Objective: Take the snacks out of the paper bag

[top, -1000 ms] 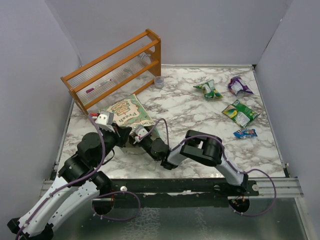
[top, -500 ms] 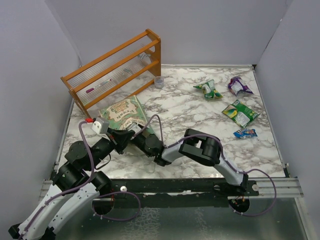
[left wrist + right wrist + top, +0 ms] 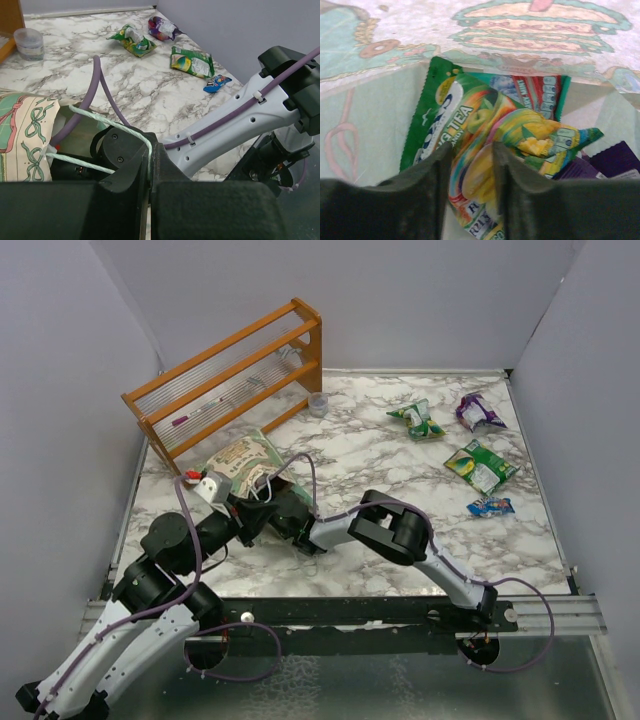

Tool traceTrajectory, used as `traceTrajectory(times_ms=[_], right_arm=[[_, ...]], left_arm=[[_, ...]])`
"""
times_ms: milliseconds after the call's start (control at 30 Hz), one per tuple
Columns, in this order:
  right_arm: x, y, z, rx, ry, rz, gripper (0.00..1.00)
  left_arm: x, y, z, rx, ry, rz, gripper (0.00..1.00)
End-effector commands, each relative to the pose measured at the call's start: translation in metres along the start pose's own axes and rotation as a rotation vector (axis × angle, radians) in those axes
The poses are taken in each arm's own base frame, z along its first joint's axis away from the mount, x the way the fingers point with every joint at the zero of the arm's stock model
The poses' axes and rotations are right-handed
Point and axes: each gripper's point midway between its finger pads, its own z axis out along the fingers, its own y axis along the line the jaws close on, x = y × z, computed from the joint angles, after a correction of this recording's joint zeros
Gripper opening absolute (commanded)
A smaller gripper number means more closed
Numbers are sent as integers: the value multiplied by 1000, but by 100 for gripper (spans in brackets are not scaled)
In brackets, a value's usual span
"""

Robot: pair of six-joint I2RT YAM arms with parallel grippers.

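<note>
The green paper bag lies at the left of the table, mouth toward the arms. My left gripper is shut on its pale green string handle, holding the mouth up. My right gripper reaches inside the bag. In the right wrist view its fingers straddle and press a multicolour snack packet. Under that packet lie a green tea-candy packet, a red one and a purple one. Outside on the right are a green-yellow snack, a purple snack, a green snack and a blue snack.
An orange wooden rack stands at the back left, just behind the bag. A small clear cup sits beside it. Grey walls close in the table on three sides. The right arm's forearm crosses close to the left gripper.
The left gripper has moved the handle slightly toward the middle of the table, and the bag has stayed about where it was. The right gripper has gone deeper into the bag and its jaws have narrowed on the packet.
</note>
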Motion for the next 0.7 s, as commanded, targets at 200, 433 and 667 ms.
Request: traceTrajectory(times_ms=[200,433,667], right_arm=[[2,-9,-22,-27,37,27,11],[-5,-11,-59,-75,78,46,1],[-28,-4,-92,-118,73,63,1]], left_arm=[[-19,10,-12,-76,-91,-17,0],[-25,29,-22,-188,-138,-30,0],[-22,36,-20,-225,-120,-37,0]])
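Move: The green Spring Tea candy pack lies in the bag just beyond the right fingertips, about 3 cm ahead, 3 cm to the left and 1 cm lower. From that hand, a teal-and-red pack sits behind it, some 7 cm ahead, 1 cm left and 3 cm higher; a purple pack is roughly 8 cm ahead, 3 cm right and 2 cm lower. From the left gripper, which holds the bag's string handle, the green pack is about 15 cm ahead, 12 cm left and 18 cm below. Finish closing the right fingers in front of the green pack until they meet with nothing between them, then draw the shut gripper about 8 cm back and to the right, towards the bag's mouth, dipping some 3 cm before easing up slightly. Meanwhile keep the left grip on the handle, shift that gripper a few centimetres left and turn it about 10 degrees counter-clockwise. ##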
